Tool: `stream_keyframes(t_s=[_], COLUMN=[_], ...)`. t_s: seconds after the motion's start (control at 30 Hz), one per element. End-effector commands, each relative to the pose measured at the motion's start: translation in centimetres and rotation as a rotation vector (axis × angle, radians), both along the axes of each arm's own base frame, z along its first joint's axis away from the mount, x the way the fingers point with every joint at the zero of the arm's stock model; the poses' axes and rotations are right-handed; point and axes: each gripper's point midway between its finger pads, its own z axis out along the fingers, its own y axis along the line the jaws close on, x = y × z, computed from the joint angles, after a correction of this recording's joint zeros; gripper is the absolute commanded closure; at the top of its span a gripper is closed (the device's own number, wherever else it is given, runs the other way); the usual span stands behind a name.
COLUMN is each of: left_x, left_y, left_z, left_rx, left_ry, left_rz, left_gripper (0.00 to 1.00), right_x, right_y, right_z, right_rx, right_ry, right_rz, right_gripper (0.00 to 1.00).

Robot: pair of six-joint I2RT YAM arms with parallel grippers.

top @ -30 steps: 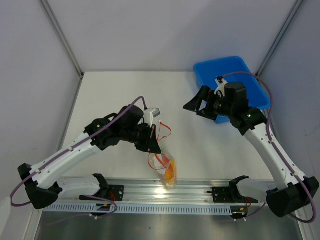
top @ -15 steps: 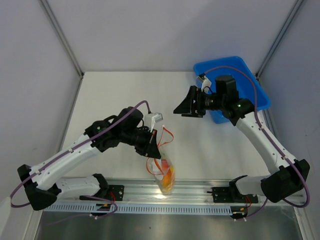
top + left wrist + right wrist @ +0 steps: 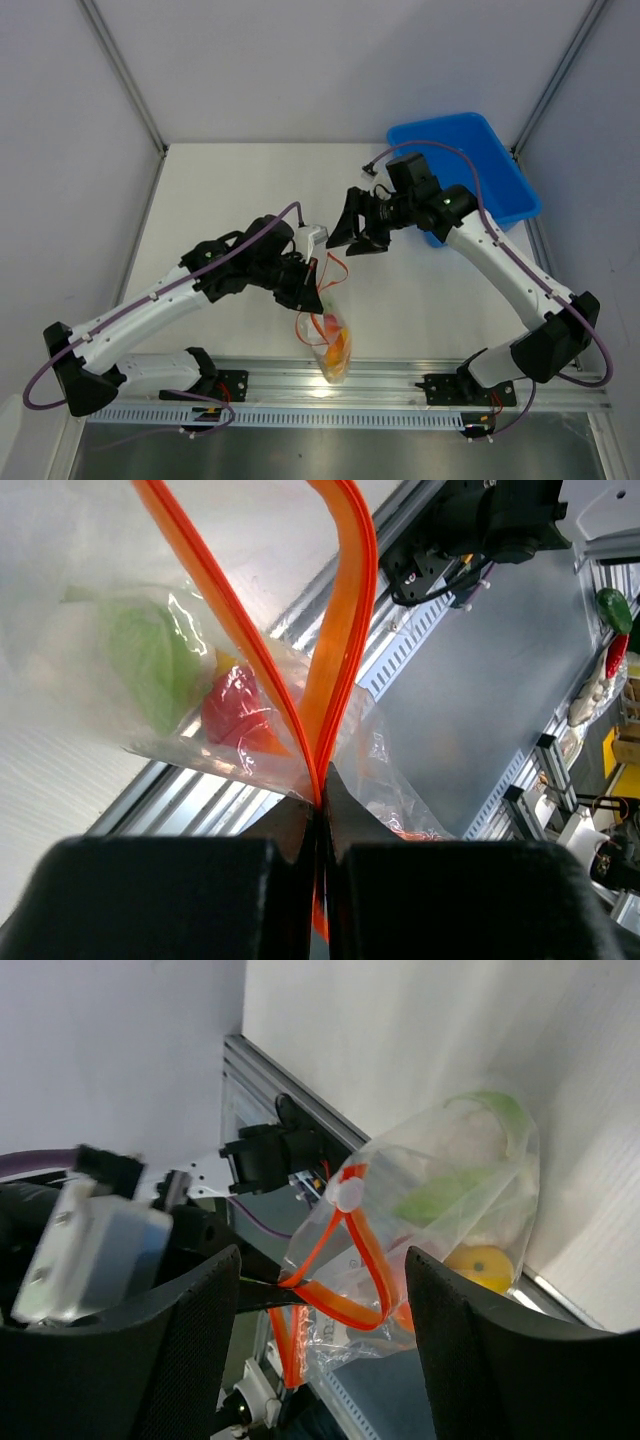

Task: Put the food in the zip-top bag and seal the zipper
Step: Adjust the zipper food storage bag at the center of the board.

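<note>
The clear zip-top bag (image 3: 331, 345) hangs over the table's near edge, its mouth gaping upward. My left gripper (image 3: 309, 291) is shut on the orange zipper (image 3: 345, 630) near the middle of the mouth, jaws pinched tight (image 3: 320, 798). Inside the bag lies the food: a green-and-white lump (image 3: 150, 660), a red piece (image 3: 235, 705) and a yellow piece (image 3: 480, 1265). My right gripper (image 3: 352, 236) stands open just right of and above the mouth. In its wrist view the zipper loop (image 3: 370, 1260) and white slider (image 3: 347, 1195) sit between its fingers (image 3: 322, 1260), untouched.
A blue bin (image 3: 470, 160) stands at the back right corner, behind my right arm. An aluminium rail (image 3: 400, 376) runs along the table's near edge under the bag. Grey walls close the table on the left, right and back.
My right arm has swung left from the blue bin toward the bag's mouth, its jaws narrowing somewhat. The left gripper holds the zipper as before, shifted slightly.
</note>
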Motion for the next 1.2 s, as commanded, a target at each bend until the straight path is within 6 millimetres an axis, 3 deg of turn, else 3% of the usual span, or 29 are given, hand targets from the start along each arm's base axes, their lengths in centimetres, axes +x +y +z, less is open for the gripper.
stream_keyframes(t_s=[0.0, 0.23, 0.37, 0.47, 0.77, 0.9, 0.97, 1.03, 1.1, 1.17], left_x=[1.1, 1.3, 1.3, 1.1, 0.9, 0.7, 0.7, 0.7, 0.8, 1.1], left_y=[-1.0, -1.4, -1.3, -1.2, -0.7, -0.5, -0.2, -0.1, 0.0, 0.0], left_z=[0.9, 1.0, 1.0, 0.8, 0.7, 0.5, 0.4, 0.5, 0.9, 1.3], left_rx=[-0.046, -0.058, -0.058, -0.053, -0.054, -0.049, -0.041, -0.049, -0.064, -0.073], left_ry=[-0.048, -0.05, -0.051, -0.046, -0.05, -0.047, -0.046, -0.05, -0.07, -0.088], left_rz=[0.013, 0.013, 0.016, 0.017, 0.021, 0.022, 0.038, 0.042, 0.052, 0.063], left_gripper=[1.0, 0.99, 0.99, 0.99, 1.0, 0.99, 0.92, 0.78, 0.6, 0.48], right_x=[-0.4, -0.9, -0.8, -0.8, -0.7, -0.4, -0.4, -0.4, -0.5, -0.4], right_y=[-0.1, 1.3, 1.5, 1.9, 2.6, 2.3, 2.2, 2.4, 2.5, 2.7], right_z=[-1.6, -1.9, -2.7, -3.1, -4.1, -4.5, -4.5, -4.1, -3.5, -2.8], right_rx=[-0.094, -0.1, -0.114, -0.125, -0.171, -0.206, -0.207, -0.191, -0.165, -0.138], right_ry=[0.058, 0.071, 0.096, 0.101, 0.1, 0.086, 0.084, 0.084, 0.082, 0.083], right_rz=[-0.045, -0.019, -0.015, -0.008, -0.002, -0.024, -0.033, -0.038, -0.044, -0.063], right_gripper=[0.31, 0.34, 0.47, 0.51, 0.52, 0.71, 0.79, 0.81, 0.91, 1.0])
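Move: From the right gripper, the zipper's far end with the white slider lies about 6 cm below, 2 cm to its left and 1 cm back. The left fingertips, shut on the zipper's nearer part, are some 11 cm back, 3 cm left and 6 cm below; the food hangs roughly 13 cm back, 1 cm left and 14 cm down. From the left gripper that slider end is about 9 cm ahead, 2 cm right and 1 cm higher. Lower the half-open right gripper about 5 cm onto the slider end of the zipper, drifting some 2 cm left and dipping its fingertips 10 to 15 degrees, then shut the fingers to pinch the orange strip just by the slider. Keep the left gripper in place on its part of the zipper; once the right fingers are closing, open the left ones about halfway to let go. ##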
